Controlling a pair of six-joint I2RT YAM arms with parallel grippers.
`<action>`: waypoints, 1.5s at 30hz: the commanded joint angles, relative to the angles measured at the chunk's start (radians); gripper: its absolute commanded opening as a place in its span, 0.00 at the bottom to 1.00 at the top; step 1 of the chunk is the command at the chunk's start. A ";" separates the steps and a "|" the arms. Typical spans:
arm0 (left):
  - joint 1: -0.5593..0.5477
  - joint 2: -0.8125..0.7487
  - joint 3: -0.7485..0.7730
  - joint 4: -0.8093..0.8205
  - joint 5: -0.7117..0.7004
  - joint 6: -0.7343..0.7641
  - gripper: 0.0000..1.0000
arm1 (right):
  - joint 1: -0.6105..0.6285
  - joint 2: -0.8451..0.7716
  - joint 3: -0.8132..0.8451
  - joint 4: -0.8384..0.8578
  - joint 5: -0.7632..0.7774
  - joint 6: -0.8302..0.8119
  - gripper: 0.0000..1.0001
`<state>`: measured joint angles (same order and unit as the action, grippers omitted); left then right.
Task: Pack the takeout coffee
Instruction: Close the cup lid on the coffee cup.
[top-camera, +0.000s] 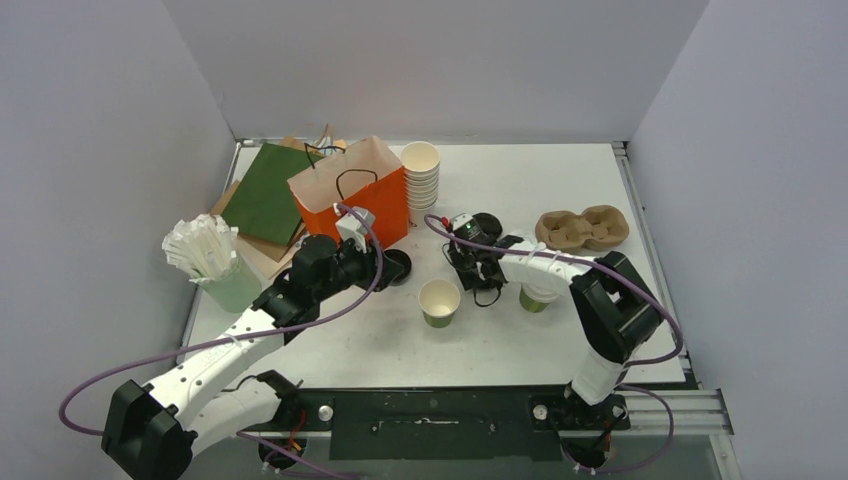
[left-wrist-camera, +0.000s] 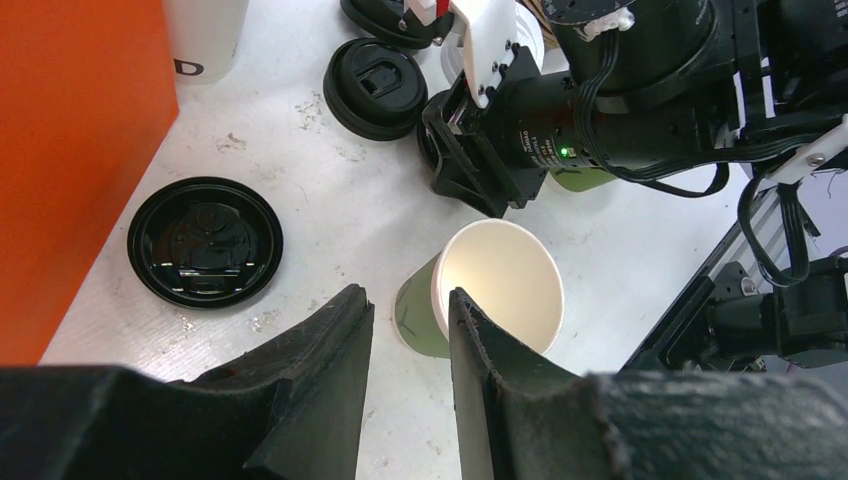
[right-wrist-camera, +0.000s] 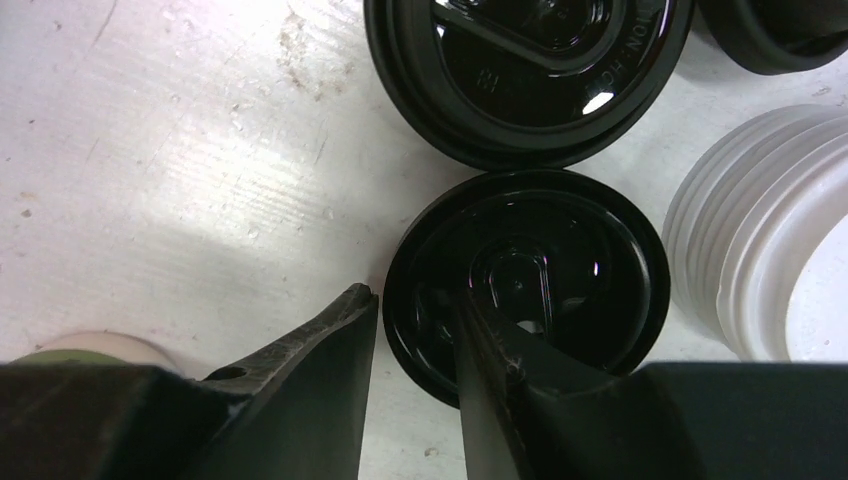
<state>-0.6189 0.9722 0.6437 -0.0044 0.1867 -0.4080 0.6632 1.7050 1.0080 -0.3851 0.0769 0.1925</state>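
No lidded takeout coffee is in view. An olive-green paper cup (top-camera: 439, 300) (left-wrist-camera: 500, 285) stands lidless near the table's middle. A second green cup (top-camera: 533, 298) sits mostly hidden under the right arm. My left gripper (top-camera: 385, 264) (left-wrist-camera: 405, 295) is open with bare table between its fingers. The lidless cup is just past its right finger, and a loose black lid (left-wrist-camera: 205, 240) lies to its left. My right gripper (top-camera: 476, 268) (right-wrist-camera: 415, 300) is open and straddles the rim of another black lid (right-wrist-camera: 560, 270), one finger over the lid, the other beside it.
An orange paper bag (top-camera: 350, 195) stands at the back left, with green bags (top-camera: 268, 190) behind it. Stacked white cups (top-camera: 421, 175), a pulp cup carrier (top-camera: 582, 228) and a straw holder (top-camera: 215, 262) are around. More black lids (right-wrist-camera: 530, 70) and stacked white lids (right-wrist-camera: 760, 250) lie by the right gripper.
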 joint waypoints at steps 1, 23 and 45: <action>0.005 -0.018 0.035 0.006 -0.010 0.019 0.32 | 0.017 0.011 0.046 0.006 0.084 -0.021 0.30; 0.004 -0.036 0.049 0.146 0.171 0.013 0.63 | -0.180 -0.497 0.109 0.095 -0.570 0.185 0.08; -0.364 0.066 -0.034 0.855 -0.460 0.477 0.93 | -0.063 -0.411 -0.126 1.375 -0.557 1.129 0.06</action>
<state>-0.9432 1.0206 0.5735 0.6395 -0.0879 -0.0933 0.5694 1.3205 0.8680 0.7929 -0.5606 1.2705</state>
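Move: The upturned black lid that the right hand straddles has its middle about 2 cm ahead, 3 cm right and 1 cm below that hand. The black lid stack stands 9 cm ahead and 1 cm left of the hand, the white lids 7 cm ahead and 10 cm right, the open cup 7 cm back and 6 cm left. From the left hand, the lid lies roughly 6 cm ahead, 17 cm right and 18 cm below. Pinching the upturned lid by its near rim, the right fingers close and lift it some 35 cm straight up, then carry it left as well, rolling about 90 degrees until they point left. The empty left hand waits, then opens wide and rises about 10 cm, swinging rightwards and tipping up towards the raised lid. ##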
